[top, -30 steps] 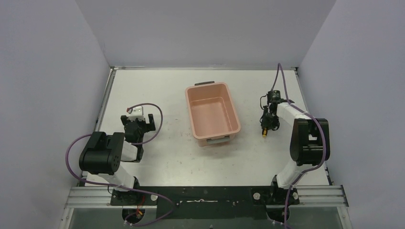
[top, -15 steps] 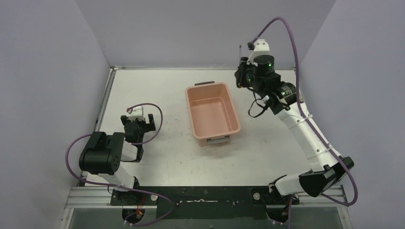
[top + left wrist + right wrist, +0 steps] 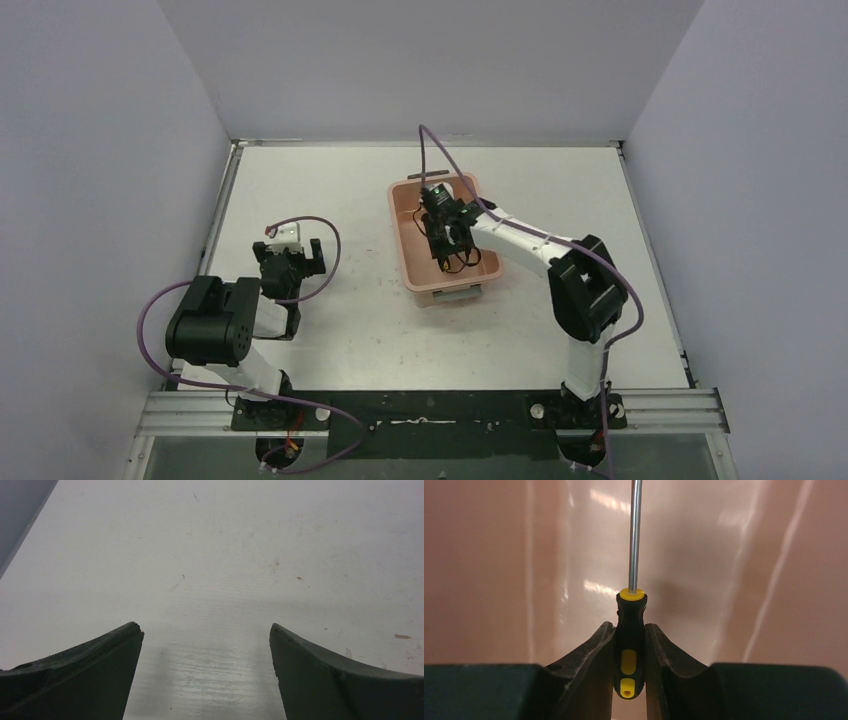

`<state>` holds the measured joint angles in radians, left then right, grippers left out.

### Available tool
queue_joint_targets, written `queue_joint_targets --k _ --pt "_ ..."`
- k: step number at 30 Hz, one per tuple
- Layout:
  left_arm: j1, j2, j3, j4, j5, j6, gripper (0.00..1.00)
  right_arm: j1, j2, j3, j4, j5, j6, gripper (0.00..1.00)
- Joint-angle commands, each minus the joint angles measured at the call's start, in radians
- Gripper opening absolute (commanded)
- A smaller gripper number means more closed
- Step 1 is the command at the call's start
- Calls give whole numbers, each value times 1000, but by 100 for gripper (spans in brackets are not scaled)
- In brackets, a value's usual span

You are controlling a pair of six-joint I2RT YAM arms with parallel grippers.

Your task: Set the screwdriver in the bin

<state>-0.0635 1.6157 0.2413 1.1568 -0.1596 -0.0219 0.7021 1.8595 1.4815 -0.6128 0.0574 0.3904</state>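
The salmon-pink bin [image 3: 480, 222] stands in the middle of the table, its dark handle at the far end. My right gripper [image 3: 441, 240] is inside the bin, low over its floor. In the right wrist view it [image 3: 630, 630] is shut on the black handle of the screwdriver [image 3: 630, 620], whose yellow collar and thin metal shaft point forward over the pink floor [image 3: 724, 555]. My left gripper [image 3: 290, 262] rests at the left of the table, open and empty; its view shows its open fingers [image 3: 90, 670] over bare table.
The bin's pale label [image 3: 455, 293] faces the near side. Grey walls enclose the white table [image 3: 340, 190] at left, back and right. A purple cable loops by the left arm [image 3: 330, 240].
My right arm lifted the screwdriver from the table right of the bin, swung high toward the back, then came down into the bin. The left arm has not moved.
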Motion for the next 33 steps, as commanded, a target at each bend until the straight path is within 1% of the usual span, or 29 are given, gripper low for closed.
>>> queue_joint_targets --k 1,10,11,14,20,24,29,33 --pt "2 -5 13 54 3 -6 97 36 14 -34 14 -6 39 0" --pt "2 -5 13 54 3 -6 97 35 124 -92 49 36 80 1" --pt "2 -5 13 54 3 -6 97 34 130 -95 52 36 81 6" --pt "2 -5 13 55 3 -6 97 35 144 -89 43 45 81 29" --pt "2 -5 13 55 3 -6 97 34 112 -26 -12 82 67 58" --pt "2 -5 13 54 3 -7 97 34 63 93 -92 119 42 73" --pt "2 -4 13 55 3 -7 97 31 -29 238 -182 172 -13 99" --pt "2 -5 13 54 3 -6 97 -4 -138 284 -180 191 -52 100"
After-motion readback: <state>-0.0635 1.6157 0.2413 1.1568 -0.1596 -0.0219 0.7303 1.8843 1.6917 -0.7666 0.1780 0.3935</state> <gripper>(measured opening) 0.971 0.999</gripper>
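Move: The screwdriver is already clamped by its handle in the right gripper, inside the bin; its middle sits some 4 cm ahead of the right hand and 1 cm left. The bin's middle is about 7 cm ahead, 1 cm to the right and 5 cm below that hand, while its near handle is roughly 8 cm back, 4 cm right and 3 cm below. From the idle left hand the bin's middle is about 38 cm right, 3 cm farther out, near level. Lower the right gripper about 8 cm to the bin floor, drawing back some 3 cm and tipping the fingers a little further down. There, open wide to let go of the screwdriver handle, then lift about 13 cm straight up off the floor, easing forward over the bin and tilting back as you rise. ##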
